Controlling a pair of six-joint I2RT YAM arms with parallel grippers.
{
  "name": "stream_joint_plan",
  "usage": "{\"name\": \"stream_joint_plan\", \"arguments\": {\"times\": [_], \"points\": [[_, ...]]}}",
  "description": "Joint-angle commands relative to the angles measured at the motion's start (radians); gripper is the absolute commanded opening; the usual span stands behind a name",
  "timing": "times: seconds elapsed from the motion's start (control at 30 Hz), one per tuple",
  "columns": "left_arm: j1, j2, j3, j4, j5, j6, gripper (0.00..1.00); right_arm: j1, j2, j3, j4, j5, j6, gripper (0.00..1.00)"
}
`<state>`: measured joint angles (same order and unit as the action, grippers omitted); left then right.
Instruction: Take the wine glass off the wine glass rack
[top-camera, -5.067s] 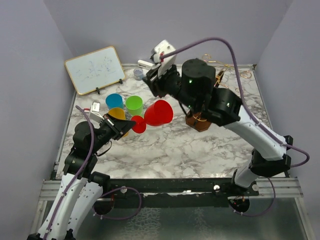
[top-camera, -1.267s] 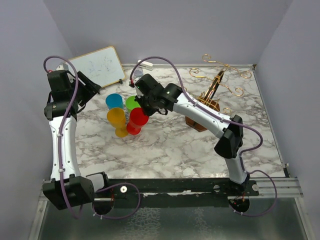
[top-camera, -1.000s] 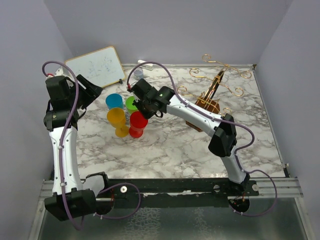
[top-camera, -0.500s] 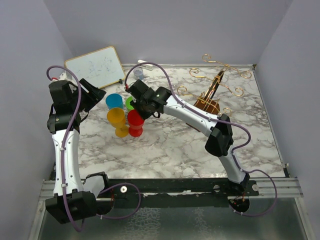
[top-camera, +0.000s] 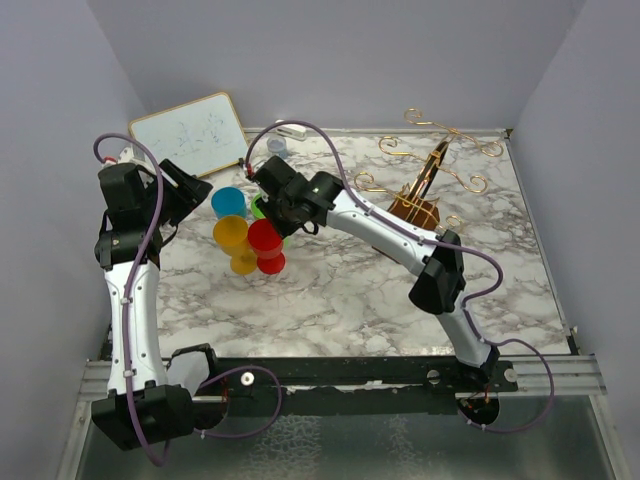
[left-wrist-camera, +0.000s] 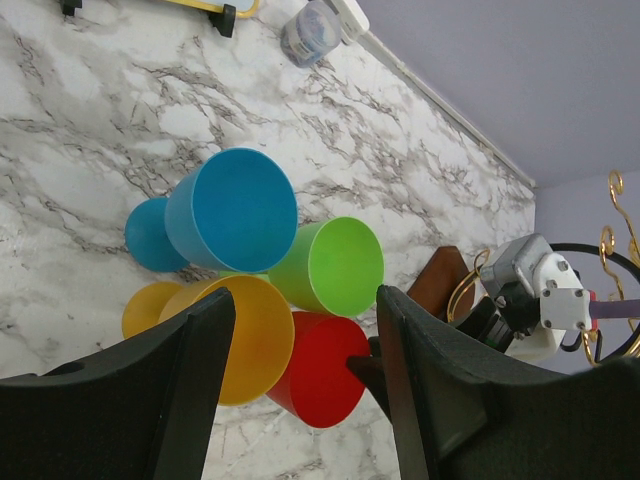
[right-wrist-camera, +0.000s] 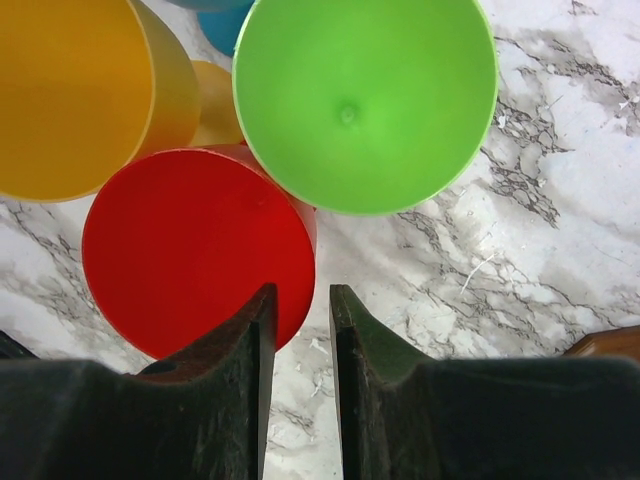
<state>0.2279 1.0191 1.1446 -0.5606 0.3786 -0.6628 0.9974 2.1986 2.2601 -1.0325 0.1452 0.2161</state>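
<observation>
The red wine glass (top-camera: 264, 238) stands on the marble beside the yellow (top-camera: 231, 233), blue (top-camera: 227, 201) and green (top-camera: 257, 209) glasses. My right gripper (top-camera: 272, 205) hangs just over it. In the right wrist view its fingers (right-wrist-camera: 300, 295) are a little apart. The red rim (right-wrist-camera: 190, 250) reaches into the gap by the left finger, with marble showing beside it. My left gripper (left-wrist-camera: 305, 300) is wide open and empty, held high at the left (top-camera: 185, 190). The gold wire rack (top-camera: 432, 165) on its brown base (top-camera: 412, 208) stands at the back right with bare arms.
A whiteboard (top-camera: 188, 133) leans at the back left. A small jar (top-camera: 275, 148) and a white object (top-camera: 292, 130) lie by the back edge. The right arm stretches across the table's middle from the near right. Walls close in on three sides.
Five seconds ago my right gripper held the red glass in the air. It now stands among the other glasses. Over the last second the right gripper crept left. The left arm barely moved.
</observation>
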Motion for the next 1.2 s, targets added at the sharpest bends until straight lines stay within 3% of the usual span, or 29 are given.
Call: {"name": "stream_joint_plan", "arguments": {"times": [0.0,0.23,0.4,0.57,0.7,0.8,0.9,1.0,1.17], "points": [[-0.001,-0.022,0.0,0.024,0.026,0.012,0.61,0.016,-0.095,0.029,-0.001,0.008,0.002,0.28],[-0.044,-0.026,0.055,0.056,0.042,0.107,0.61,0.016,-0.254,-0.035,0.037,-0.02,-0.041,0.34],[-0.147,-0.037,0.127,0.066,-0.003,0.223,0.61,0.017,-0.434,-0.215,0.198,-0.03,-0.089,0.45],[-0.296,-0.1,0.126,0.046,-0.162,0.349,0.61,0.017,-0.643,-0.451,0.355,0.101,-0.082,0.61],[-0.326,-0.2,0.057,0.07,-0.234,0.363,0.62,0.017,-0.842,-0.642,0.462,0.232,-0.052,0.67],[-0.328,-0.252,0.022,0.076,-0.258,0.366,0.63,0.017,-1.008,-0.781,0.527,0.282,-0.037,0.79],[-0.329,-0.262,0.017,0.044,-0.266,0.369,0.63,0.017,-1.149,-0.877,0.555,0.307,-0.023,0.99],[-0.329,-0.264,0.004,0.027,-0.251,0.366,0.63,0.016,-1.238,-0.938,0.567,0.323,-0.023,0.99],[-0.329,-0.264,-0.009,0.016,-0.241,0.363,0.63,0.016,-1.247,-0.959,0.541,0.377,-0.036,0.99]]}}
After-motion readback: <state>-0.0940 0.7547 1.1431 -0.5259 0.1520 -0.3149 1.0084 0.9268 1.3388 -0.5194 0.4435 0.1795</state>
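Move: The released red wine glass has its middle about 3 cm left of the right hand, 2 cm back and 9 cm below. Of the other standing glasses, green is 5 cm ahead and 2 cm left, yellow 9 cm left and 1 cm back, blue 9 cm left and 6 cm ahead. The rack's wooden base is level, roughly 25 cm right. From the left hand, the red glass lies 12 cm right, 4 cm back, some 22 cm below. The right hand rises and swings right, some 22 cm each, from the red glass, opening wide; left lifts. ##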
